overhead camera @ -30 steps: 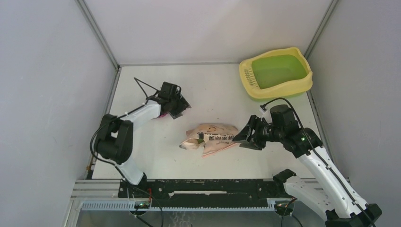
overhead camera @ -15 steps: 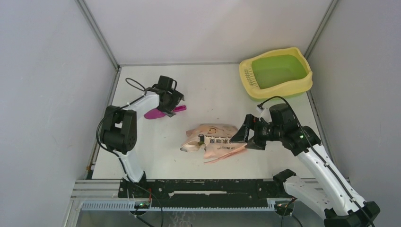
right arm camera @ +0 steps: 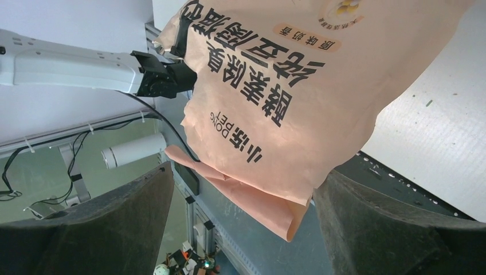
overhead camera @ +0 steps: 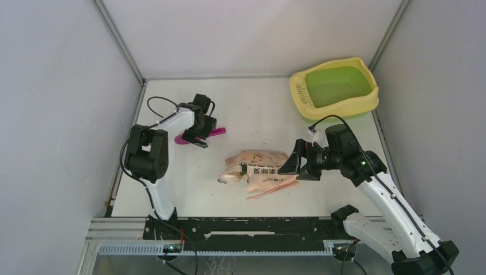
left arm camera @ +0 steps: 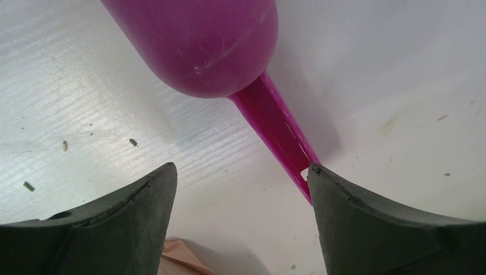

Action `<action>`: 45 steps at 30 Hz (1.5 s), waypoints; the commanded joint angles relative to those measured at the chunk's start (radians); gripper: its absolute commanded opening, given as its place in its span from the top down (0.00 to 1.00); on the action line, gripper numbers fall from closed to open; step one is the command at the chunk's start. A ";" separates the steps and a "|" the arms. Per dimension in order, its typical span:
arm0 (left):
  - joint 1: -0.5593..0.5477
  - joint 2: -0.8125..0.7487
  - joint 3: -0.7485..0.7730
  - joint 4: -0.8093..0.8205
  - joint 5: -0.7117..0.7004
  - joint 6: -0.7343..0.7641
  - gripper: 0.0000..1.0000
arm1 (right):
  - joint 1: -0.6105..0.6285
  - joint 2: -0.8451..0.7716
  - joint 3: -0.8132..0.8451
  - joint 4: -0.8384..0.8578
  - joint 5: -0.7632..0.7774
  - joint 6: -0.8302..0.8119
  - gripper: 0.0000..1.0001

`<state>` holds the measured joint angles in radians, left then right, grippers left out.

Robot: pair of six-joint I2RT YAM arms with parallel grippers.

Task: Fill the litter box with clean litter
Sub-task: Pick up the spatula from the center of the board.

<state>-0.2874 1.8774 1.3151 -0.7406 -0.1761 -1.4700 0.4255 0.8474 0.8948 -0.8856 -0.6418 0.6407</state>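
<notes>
The litter box (overhead camera: pixel 304 106), pale yellow with a plain green basin, stands at the table's far right corner. A few dark specks of litter (left arm camera: pixel 133 142) lie on the white table. A magenta scoop (left arm camera: pixel 200 40) lies bowl-down. Its handle (left arm camera: pixel 275 132) runs to my left gripper's right fingertip. My left gripper (left arm camera: pixel 240 177) is open just above the table, also seen as the left gripper (overhead camera: pixel 202 136). The peach-pink bag (overhead camera: pixel 258 166) lies mid-table. My right gripper (right arm camera: pixel 240 186) is open, with the bag's (right arm camera: pixel 298 86) folded end between its fingers; this is the right gripper (overhead camera: pixel 293 166) at the bag's right end.
White walls close in the left, back and right sides. The black rail (overhead camera: pixel 258 226) with both arm bases runs along the near edge. The scoop (overhead camera: pixel 216 132) sticks out to the right of the left gripper.
Both grippers opened wider. The left gripper came down over the scoop's handle. The right gripper stayed at the bag's end, and the bag's lower flap spread on the table.
</notes>
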 commanded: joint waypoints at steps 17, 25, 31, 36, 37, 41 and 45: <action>0.022 0.189 0.205 -0.139 0.091 -0.186 0.17 | -0.076 -0.009 -0.001 0.047 -0.111 -0.085 0.06; 0.023 0.143 0.110 -0.107 0.106 -0.202 0.38 | -0.084 -0.014 -0.016 0.054 -0.129 -0.089 0.07; 0.021 0.053 -0.051 -0.002 0.147 -0.158 0.77 | -0.085 -0.041 -0.016 0.051 -0.128 -0.070 0.09; 0.016 -0.032 -0.102 0.071 0.135 -0.019 1.00 | -0.085 -0.081 -0.004 0.050 -0.130 -0.037 0.09; 0.011 -0.058 -0.099 0.097 0.128 0.060 1.00 | -0.085 -0.086 0.005 0.050 -0.130 -0.034 0.09; -0.008 -0.208 -0.106 0.182 0.108 0.279 1.00 | -0.086 -0.096 0.038 0.052 -0.119 -0.017 0.10; -0.013 -0.384 -0.098 0.212 0.136 0.486 1.00 | -0.086 -0.094 0.096 0.046 -0.095 -0.010 0.10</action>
<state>-0.2916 1.7065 1.2064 -0.6167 -0.0330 -1.2510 0.3462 0.7647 0.9001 -0.8761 -0.7433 0.6098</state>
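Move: The spatula's handle lies just under the open left fingers, about 2 cm to their right, 1 cm back and 2 cm below, with the spatula's bowl some 7 cm to the hand's left and 2 cm back. The litter bag is about 18 cm to the right and 15 cm back. From the right hand the handle is roughly 24 cm ahead, 27 cm left and 19 cm below. Left hand dips, draws back 4 cm as it closes on the spatula handle, then lifts about 6 cm. ##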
